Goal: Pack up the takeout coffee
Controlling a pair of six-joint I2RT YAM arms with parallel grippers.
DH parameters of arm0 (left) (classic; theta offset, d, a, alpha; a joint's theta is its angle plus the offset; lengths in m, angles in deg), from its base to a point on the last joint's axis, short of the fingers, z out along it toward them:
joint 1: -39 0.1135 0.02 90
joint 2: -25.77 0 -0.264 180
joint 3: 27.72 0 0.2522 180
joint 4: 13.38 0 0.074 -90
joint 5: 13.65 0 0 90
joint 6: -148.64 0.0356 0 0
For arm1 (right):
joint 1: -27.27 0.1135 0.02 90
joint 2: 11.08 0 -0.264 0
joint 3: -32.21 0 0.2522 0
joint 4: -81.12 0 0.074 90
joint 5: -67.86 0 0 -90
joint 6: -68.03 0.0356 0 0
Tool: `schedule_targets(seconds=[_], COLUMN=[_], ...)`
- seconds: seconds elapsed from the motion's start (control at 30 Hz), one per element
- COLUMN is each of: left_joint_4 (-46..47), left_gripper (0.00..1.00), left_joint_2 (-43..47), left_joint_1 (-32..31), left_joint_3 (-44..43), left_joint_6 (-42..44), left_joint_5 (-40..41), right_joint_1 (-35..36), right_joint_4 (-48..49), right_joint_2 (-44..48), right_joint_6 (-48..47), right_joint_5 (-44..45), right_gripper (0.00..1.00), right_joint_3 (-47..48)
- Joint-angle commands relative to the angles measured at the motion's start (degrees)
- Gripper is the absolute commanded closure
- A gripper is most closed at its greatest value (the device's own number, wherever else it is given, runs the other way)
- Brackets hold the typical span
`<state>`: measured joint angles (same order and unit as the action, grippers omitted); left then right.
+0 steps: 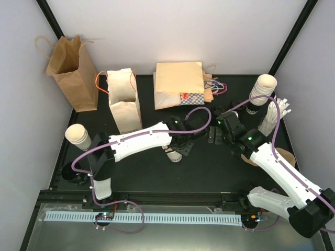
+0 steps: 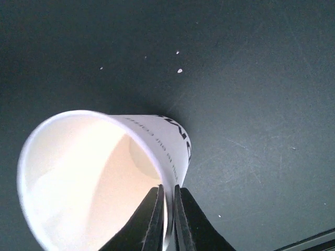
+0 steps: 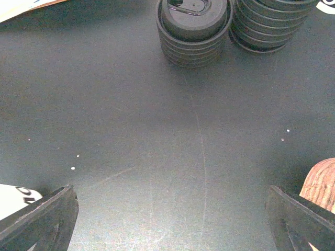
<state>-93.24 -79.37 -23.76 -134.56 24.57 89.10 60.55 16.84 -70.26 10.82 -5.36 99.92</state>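
A lidless cream-white paper cup [image 2: 94,178] fills the left wrist view, its open mouth toward the camera and its base near the black table. My left gripper [image 2: 167,209] is shut on the cup's wall, one finger inside and one outside. From above, the cup [image 1: 173,156] peeks out under the left gripper [image 1: 177,145] at mid-table. My right gripper [image 3: 170,214] hangs open over bare table, short of two stacks of black lids [image 3: 193,29]. The overhead view shows the right gripper [image 1: 213,134] to the right of the cup. The takeout coffee is out of view.
A brown and a white paper bag [image 1: 73,68] [image 1: 123,99] stand at the back left, and flat bags [image 1: 178,83] lie at the back centre. Stacked cups stand at the left [image 1: 78,135] and back right [image 1: 261,90]. A brown sleeve [image 3: 320,180] lies by the right finger.
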Motion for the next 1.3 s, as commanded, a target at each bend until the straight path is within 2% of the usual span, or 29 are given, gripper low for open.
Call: schedule_targets(seconds=[0.0,0.3,0.37,0.57,0.67,0.73,0.87,1.03,1.27], left_joint_4=[-1.13,-3.43,-3.29,-3.15,-3.40,-3.68,-1.66,4.79,10.65], left_gripper=[0.91,0.61,0.51,0.34,0.18,0.03,0.01,0.01,0.01], left_joint_2=[-1.04,0.07,1.18,6.33,9.06,10.98,16.14,23.62,33.74], left_joint_1=[-0.34,-0.34,-0.34,-0.34,-0.34,-0.22,0.80,4.66,8.97], left_joint_3=[-2.99,-4.90,-5.46,-6.39,-6.28,-5.72,-1.80,6.70,17.19], left_joint_6=[1.13,0.13,0.12,0.21,0.31,0.25,0.97,2.17,2.16], left_joint_5=[-1.67,-1.53,-2.23,-1.96,-1.26,-0.23,0.34,-4.93,-7.67], right_joint_1=[-0.49,-0.49,-0.61,-0.57,-0.58,-0.58,-0.58,-0.59,-0.59], right_joint_4=[-0.45,-0.85,-0.98,-0.82,-0.72,-0.63,-0.63,-0.60,-0.46], right_joint_2=[1.05,2.13,2.16,1.97,1.89,1.86,1.73,1.35,1.02], right_joint_6=[0.23,-0.66,-0.80,-0.98,-0.98,-1.02,-0.97,-0.89,-0.74], right_joint_5=[0.33,0.19,0.41,0.29,0.17,0.08,0.07,-0.33,-1.18], right_gripper=[0.00,0.00,0.00,0.00,0.00,0.00,0.00,0.00,0.00], right_joint_3=[-0.33,-0.33,-0.09,0.46,0.36,0.24,0.10,0.23,0.53])
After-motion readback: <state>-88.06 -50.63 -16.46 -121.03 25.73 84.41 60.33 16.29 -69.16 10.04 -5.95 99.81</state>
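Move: About 4 cm to the left hand's left, 1 cm back and 5 cm below lies the middle of the white paper cup, its rim between the nearly shut fingertips. The coffee bag with handles stands some 22 cm left and 13 cm farther out from that hand. The black lid stack is about 15 cm to its right and 15 cm ahead. From the right hand, the cup is roughly 18 cm left, 5 cm back and 9 cm lower. Opening from nearly shut to fully wide, the left hand lets go of the paper cup's rim while it stays almost in place, then lifts about 10 cm clear. Near the top it swings some 7 cm left across the cup towards the coffee bag, rolling roughly 20 degrees so that the fingertips slant down to the right, back at the cup. ##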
